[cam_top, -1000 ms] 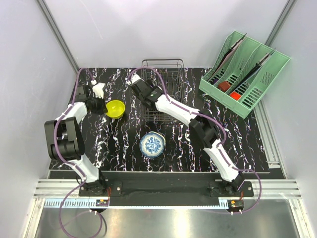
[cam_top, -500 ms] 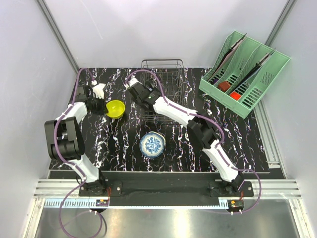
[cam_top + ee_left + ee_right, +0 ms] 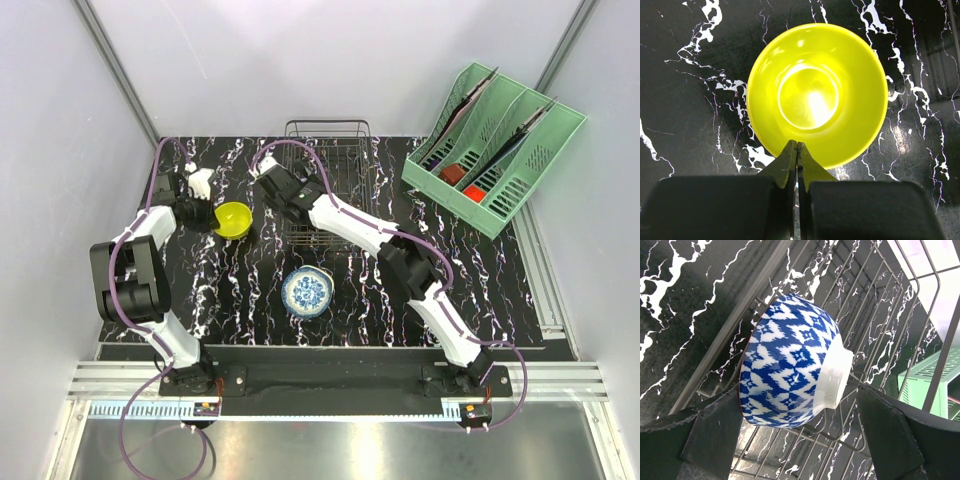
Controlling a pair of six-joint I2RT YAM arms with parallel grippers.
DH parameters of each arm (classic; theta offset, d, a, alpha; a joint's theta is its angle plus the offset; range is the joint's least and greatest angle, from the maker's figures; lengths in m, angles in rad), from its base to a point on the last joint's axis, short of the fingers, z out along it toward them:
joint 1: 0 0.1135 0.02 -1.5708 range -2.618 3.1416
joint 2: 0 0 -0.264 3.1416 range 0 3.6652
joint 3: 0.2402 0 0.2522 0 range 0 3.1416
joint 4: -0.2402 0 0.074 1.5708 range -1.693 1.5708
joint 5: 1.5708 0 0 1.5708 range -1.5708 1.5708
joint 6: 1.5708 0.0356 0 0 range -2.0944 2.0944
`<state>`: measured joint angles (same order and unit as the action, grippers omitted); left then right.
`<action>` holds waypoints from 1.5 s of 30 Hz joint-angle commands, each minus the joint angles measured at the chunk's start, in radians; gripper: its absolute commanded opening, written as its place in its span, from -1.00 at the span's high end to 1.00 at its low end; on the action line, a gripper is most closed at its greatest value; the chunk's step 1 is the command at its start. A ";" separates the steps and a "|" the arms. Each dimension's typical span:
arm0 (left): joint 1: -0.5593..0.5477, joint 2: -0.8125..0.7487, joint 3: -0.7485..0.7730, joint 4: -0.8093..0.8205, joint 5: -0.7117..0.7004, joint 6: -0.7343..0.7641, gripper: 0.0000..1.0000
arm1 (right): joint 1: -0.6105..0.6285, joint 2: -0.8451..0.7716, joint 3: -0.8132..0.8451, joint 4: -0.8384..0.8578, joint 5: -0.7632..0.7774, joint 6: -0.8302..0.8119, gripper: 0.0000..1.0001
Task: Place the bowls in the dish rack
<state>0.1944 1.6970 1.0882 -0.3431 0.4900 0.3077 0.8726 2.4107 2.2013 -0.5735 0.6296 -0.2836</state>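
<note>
A yellow bowl (image 3: 817, 95) stands upright on the black marbled table, left of the rack (image 3: 232, 219). My left gripper (image 3: 797, 146) is shut with its tips over the bowl's near rim; nothing shows between them. A blue-and-white patterned bowl (image 3: 790, 365) lies on its side in the wire dish rack (image 3: 880, 300). My right gripper (image 3: 800, 392) stands open around it, and its right finger (image 3: 895, 435) is clear of the bowl's foot. In the top view the right gripper (image 3: 283, 190) is at the left side of the dish rack (image 3: 345, 165). A blue floral bowl (image 3: 307, 292) sits mid-table.
A mint-green slotted organizer (image 3: 490, 145) holding dark and red items stands at the back right of the table. White walls close in on the left, back and right. The left arm (image 3: 130, 270) folds along the left edge.
My right gripper has opened and let go of the patterned bowl, which now rests in the rack. The right wrist shifted slightly left. The left gripper and the yellow bowl have not moved.
</note>
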 commanded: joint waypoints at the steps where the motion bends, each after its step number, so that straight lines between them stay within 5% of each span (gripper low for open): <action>1: 0.005 -0.011 0.019 0.023 0.028 0.014 1.00 | 0.020 -0.065 0.031 0.026 -0.062 0.004 -0.98; 29: -0.026 0.015 0.117 -0.063 0.026 0.007 1.00 | -0.001 -0.378 -0.060 0.012 -0.174 -0.043 -0.99; 31: -0.026 0.033 0.136 -0.071 0.012 -0.005 0.66 | -0.012 -0.395 -0.077 0.012 -0.174 -0.043 -0.99; 33: -0.026 0.026 0.136 -0.056 -0.002 -0.016 -0.05 | -0.018 -0.403 -0.087 0.012 -0.174 -0.042 -0.99; 36: -0.026 0.007 0.136 -0.036 -0.008 -0.031 -0.17 | -0.026 -0.410 -0.100 0.012 -0.177 -0.042 -1.00; 37: -0.026 0.006 0.142 -0.030 -0.019 -0.041 -0.42 | -0.027 -0.410 -0.103 0.012 -0.177 -0.042 -0.99; 39: -0.026 0.012 0.159 -0.017 -0.074 -0.061 -0.50 | -0.029 -0.410 -0.104 0.011 -0.179 -0.040 -1.00; 45: -0.027 0.102 0.225 -0.037 -0.145 -0.067 -0.50 | -0.030 -0.413 -0.112 0.012 -0.186 -0.035 -0.99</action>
<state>0.1688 1.7447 1.2427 -0.4015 0.4061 0.2562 0.8452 2.0342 2.0880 -0.5755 0.4568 -0.3153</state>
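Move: Between the right hand's open fingers, its middle about 1 cm ahead, 1 cm left and 2 cm below, sits the blue zigzag bowl in the dish rack. The rack's middle is some 4 cm ahead, 5 cm right and 6 cm below. The yellow bowl stands about 21 cm left, 4 cm back and 7 cm below. From the shut left hand the yellow bowl is about 2 cm ahead, 4 cm right and 4 cm below, the flowered bowl roughly 18 cm back and 24 cm right. Rising off the zigzag bowl with its fingers still wide open, the right hand climbs about 15 cm, easing back a little and rolling so that its left side lifts some 15 degrees. It overshoots slightly and sinks a touch before stopping. The left hand waits by the yellow bowl, then goes about 3 cm forward and nearly as far up while its shut fingers spread to three-quarters open. ##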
